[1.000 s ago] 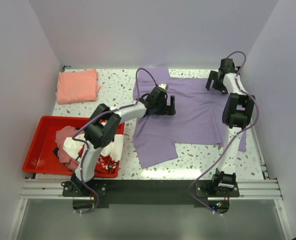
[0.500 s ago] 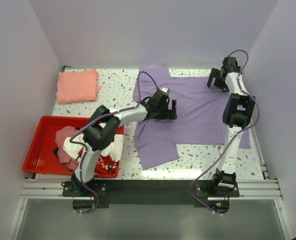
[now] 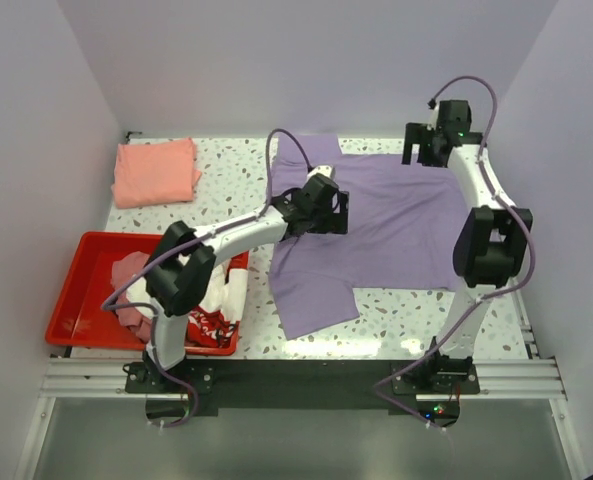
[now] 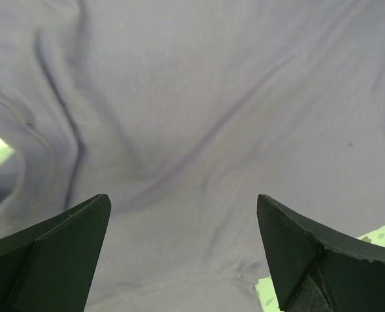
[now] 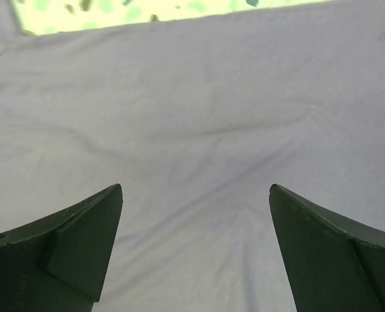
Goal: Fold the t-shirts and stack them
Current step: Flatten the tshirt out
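A lavender-purple t-shirt (image 3: 401,225) lies spread flat across the middle and right of the table, one sleeve toward the front (image 3: 311,300). My left gripper (image 3: 332,210) hovers open over its left part, near the collar; the left wrist view has cloth (image 4: 198,117) filling the gap in my left gripper (image 4: 182,201). My right gripper (image 3: 423,150) stands open over the shirt's far edge, and its own view has my right gripper (image 5: 195,188) framing smooth cloth (image 5: 198,110). A folded salmon-pink t-shirt (image 3: 156,171) rests at the back left. Neither gripper holds anything.
A red plastic tray (image 3: 79,300) sits at the front left, holding a crumpled dusty pink shirt (image 3: 136,280) and a white one with red print (image 3: 221,305) that hangs over its right rim. Walls close in the left, back and right sides.
The right gripper has moved toward the back and a little left, its arm lifting. The left gripper has shifted slightly over the shirt. Both stay open.
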You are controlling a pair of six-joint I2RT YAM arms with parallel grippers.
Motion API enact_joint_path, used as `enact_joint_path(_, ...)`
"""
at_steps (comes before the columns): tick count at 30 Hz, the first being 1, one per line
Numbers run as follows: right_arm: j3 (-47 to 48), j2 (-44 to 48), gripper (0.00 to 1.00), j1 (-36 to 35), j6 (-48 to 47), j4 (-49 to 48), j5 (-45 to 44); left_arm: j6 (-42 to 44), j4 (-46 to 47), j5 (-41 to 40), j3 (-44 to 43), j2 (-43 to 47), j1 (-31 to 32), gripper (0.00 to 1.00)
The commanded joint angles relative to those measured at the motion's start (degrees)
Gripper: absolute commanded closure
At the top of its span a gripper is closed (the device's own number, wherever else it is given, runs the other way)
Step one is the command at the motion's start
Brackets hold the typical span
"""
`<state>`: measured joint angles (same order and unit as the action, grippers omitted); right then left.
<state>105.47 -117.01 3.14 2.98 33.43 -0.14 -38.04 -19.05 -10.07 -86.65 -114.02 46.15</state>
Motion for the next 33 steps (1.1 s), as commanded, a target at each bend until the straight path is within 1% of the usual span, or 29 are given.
enact_joint_path(1, -7.3, 8.6, 0.01, -5.9, 1.8, -1.6, -8.3, 3.8, -0.1, -7.9, 0.4, 6.4, -0.5, 0.00)
enact_joint_path(2, -12.8, 10.6, 0.01, -6.6, 5.3, -2.0, -8.6, 4.4, 0.0, -8.5, 0.9, 6.7, -1.0, 0.00)
enact_joint_path(3, -16.1, 13.4, 0.01, -7.3, 7.3, -3.4, -9.0, 5.3, 0.2, -8.2, 1.2, 6.4, -2.4, 0.00)
enact_joint_path(4, -19.4, 18.2, 0.01, -7.6, 9.1, -4.1, -8.5, 5.4, -0.4, -7.8, 1.0, 5.9, -3.3, 0.00)
enact_joint_path(5, -26.3, 21.4, 0.01, -7.9, 12.5, -4.9, -7.6, 5.4, -1.2, -7.3, 0.8, 5.4, -4.0, 0.00)
enact_joint_path(7, -33.5, 26.9, 0.01, -8.0, 14.8, -7.8, -5.1, 6.2, -2.3, -6.9, 0.7, 4.0, -5.8, 0.00)
enact_joint_path(8, -40.1, 32.8, 0.01, -8.0, 15.6, -9.0, -4.3, 6.6, -2.5, -6.1, 0.7, 3.5, -6.2, 0.00)
enact_joint_path(9, -42.8, 35.0, 0.01, -8.1, 15.5, -10.0, -3.6, 7.9, -1.9, -4.3, 0.8, 2.9, -7.1, 0.00)
enact_joint_path(11, -47.5, 40.4, 0.01, -8.0, 17.0, -8.5, -4.7, 8.5, -1.3, -3.8, 1.0, 2.4, -7.8, 0.01)
enact_joint_path(13, -49.8, 43.3, 0.01, -8.0, 17.8, -6.4, -4.2, 8.5, -1.4, -3.7, 0.4, 1.0, -8.8, 0.04)
enact_joint_path(14, -51.8, 45.7, 0.01, -8.0, 17.8, -6.6, -3.4, 8.2, -2.0, -3.9, 0.2, 0.6, -9.1, 0.08)
enact_joint_path(17, -53.3, 48.1, 0.01, -8.0, 18.1, -6.6, -2.1, 8.1, -1.3, -2.6, 0.6, -0.7, -9.8, 0.20)
enact_joint_path(19, -53.3, 48.4, 0.01, -8.0, 17.9, -6.2, -2.4, 8.0, -1.3, -0.4, 1.0, -1.6, -9.8, 0.23)
enact_joint_path(22, -53.1, 48.6, 0.01, -8.0, 18.1, -5.9, -3.2, 7.0, -0.7, 1.1, 2.4, -2.3, -9.8, 0.35)
enact_joint_path(23, -53.3, 48.5, 0.01, -8.0, 18.2, -5.9, -3.7, 6.6, -1.0, 1.1, 2.5, -2.3, -9.8, 0.44)
enact_joint_path(25, -53.3, 48.4, 0.01, -8.0, 18.1, -5.9, -4.1, 6.2, -1.4, -0.2, 2.9, -2.4, -9.9, 0.54)
enact_joint_path(26, -53.4, 48.3, 0.01, -8.0, 18.1, -6.0, -4.5, 5.9, -2.2, -0.8, 2.9, -2.3, -9.9, 0.63)
enact_joint_path(27, -53.4, 48.1, 0.01, -8.0, 18.1, -5.9, -4.8, 5.7, -2.7, -2.1, 3.0, -2.1, -9.9, 0.67)
enact_joint_path(30, -53.4, 47.7, 0.01, -8.0, 18.2, -5.8, -5.7, 4.6, -4.5, -4.9, 3.4, -1.7, -10.2, 0.75)
enact_joint_path(33, -53.3, 47.3, 0.01, -8.0, 18.3, -5.7, -5.7, 2.9, -5.7, -5.8, 4.5, -1.6, -11.3, 0.82)
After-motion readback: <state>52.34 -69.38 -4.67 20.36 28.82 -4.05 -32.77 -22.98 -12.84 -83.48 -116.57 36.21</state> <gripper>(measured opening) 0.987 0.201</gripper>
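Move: The t-shirt's left edge, where the left fingers will shut, is about 10 cm left of the left hand, 4 ahead and 5 below; the far sleeve is some 25 ahead and 5 left, the near sleeve 15 back and 5 left. From the right hand the near hem lies roughly 27 cm back, 6 left and 12 below, the far hem about 7 ahead, straight in line. Left hand hops about 10 cm left, sinks and pinches the t-shirt's left edge; right draws back 21 cm, open. ##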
